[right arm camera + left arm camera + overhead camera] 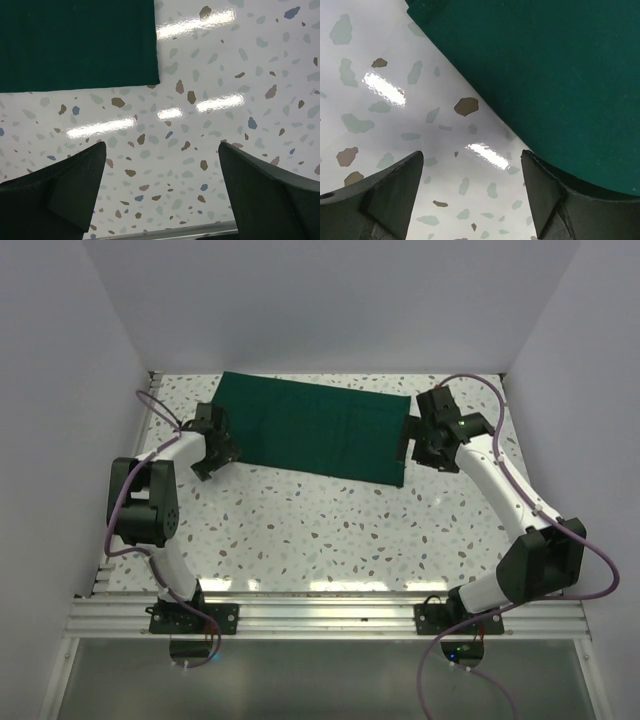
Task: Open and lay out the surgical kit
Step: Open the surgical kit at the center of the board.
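The surgical kit shows as a dark green cloth wrap [320, 430] lying flat as a wide rectangle at the back of the speckled table [330, 530]. My left gripper [212, 452] is at the cloth's left edge, open with nothing between its fingers. In the left wrist view its jaws [472, 160] frame bare tabletop, and the cloth [545, 75] lies just past the right finger [545, 195]. My right gripper [418, 445] stands open at the cloth's right end. In the right wrist view it [162, 150] hangs over bare table, with the cloth's corner [75, 40] at the upper left.
White walls [60, 390] close in the table on the left, back and right. An aluminium rail [330, 615] runs along the near edge with both arm bases on it. A metal edge strip [165, 232] shows in the right wrist view. Purple cables [600, 570] loop beside each arm.
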### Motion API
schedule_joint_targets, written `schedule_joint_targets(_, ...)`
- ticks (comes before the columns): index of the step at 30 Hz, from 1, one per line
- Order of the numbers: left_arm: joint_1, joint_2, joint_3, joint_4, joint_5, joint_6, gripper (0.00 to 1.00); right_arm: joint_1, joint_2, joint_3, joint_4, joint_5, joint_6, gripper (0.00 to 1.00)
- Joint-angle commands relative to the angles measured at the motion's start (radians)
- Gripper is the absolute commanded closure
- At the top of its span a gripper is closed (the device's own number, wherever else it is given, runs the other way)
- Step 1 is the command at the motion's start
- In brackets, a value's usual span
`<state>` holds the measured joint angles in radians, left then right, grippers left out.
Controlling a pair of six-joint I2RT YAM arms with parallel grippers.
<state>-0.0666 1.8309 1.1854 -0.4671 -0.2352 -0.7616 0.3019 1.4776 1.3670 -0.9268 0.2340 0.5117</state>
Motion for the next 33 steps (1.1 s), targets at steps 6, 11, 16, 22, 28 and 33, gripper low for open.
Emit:
schedule_joint_targets(6,0.005,0.022,-0.007,0.134,-0.035,-0.186,0.23,0.002,-0.062,-0.016,-0.004,0.021,-0.070,0.02)
schedule_joint_targets(11,0.005,0.096,0.028,0.150,-0.026,-0.211,0.58,0.002,-0.042,-0.003,-0.003,0.002,-0.082,0.02)
schedule_joint_targets(16,0.004,0.182,0.098,0.137,-0.023,-0.214,0.58,0.002,-0.027,-0.003,0.002,-0.018,-0.076,0.02)
schedule_joint_targets(22,0.005,0.241,0.160,0.116,-0.009,-0.194,0.72,0.002,-0.022,-0.023,0.011,-0.013,-0.076,0.01)
schedule_joint_targets(28,0.001,0.237,0.158,0.091,0.036,-0.153,1.00,0.002,-0.002,-0.020,0.023,0.017,-0.084,0.02)
schedule_joint_targets(33,-0.048,0.131,0.076,0.073,0.048,-0.110,1.00,-0.017,0.033,0.021,0.040,0.071,-0.096,0.02)
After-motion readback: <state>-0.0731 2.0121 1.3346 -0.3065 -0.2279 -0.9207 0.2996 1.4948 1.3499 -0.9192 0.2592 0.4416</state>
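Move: The kit cloth's near edge, close to its left end, is about 5 cm ahead of my open left hand, 1 cm to the right and some 2 cm lower. The near left corner of the cloth is about 6 cm to my left at much the same reach; the far left corner lies some 28 cm ahead and 4 cm left. From my right hand, that edge is roughly 49 cm to the left, 11 cm farther out and 16 cm below. I slide my left hand forward, low over the board, about 8 cm to the near edge of the green cloth, dipping a centimetre on the way and turning the wrist roughly 10 degrees. My fingers half close early in the reach, then shut completely near its end, pinching the edge a little inward of the near left corner. ##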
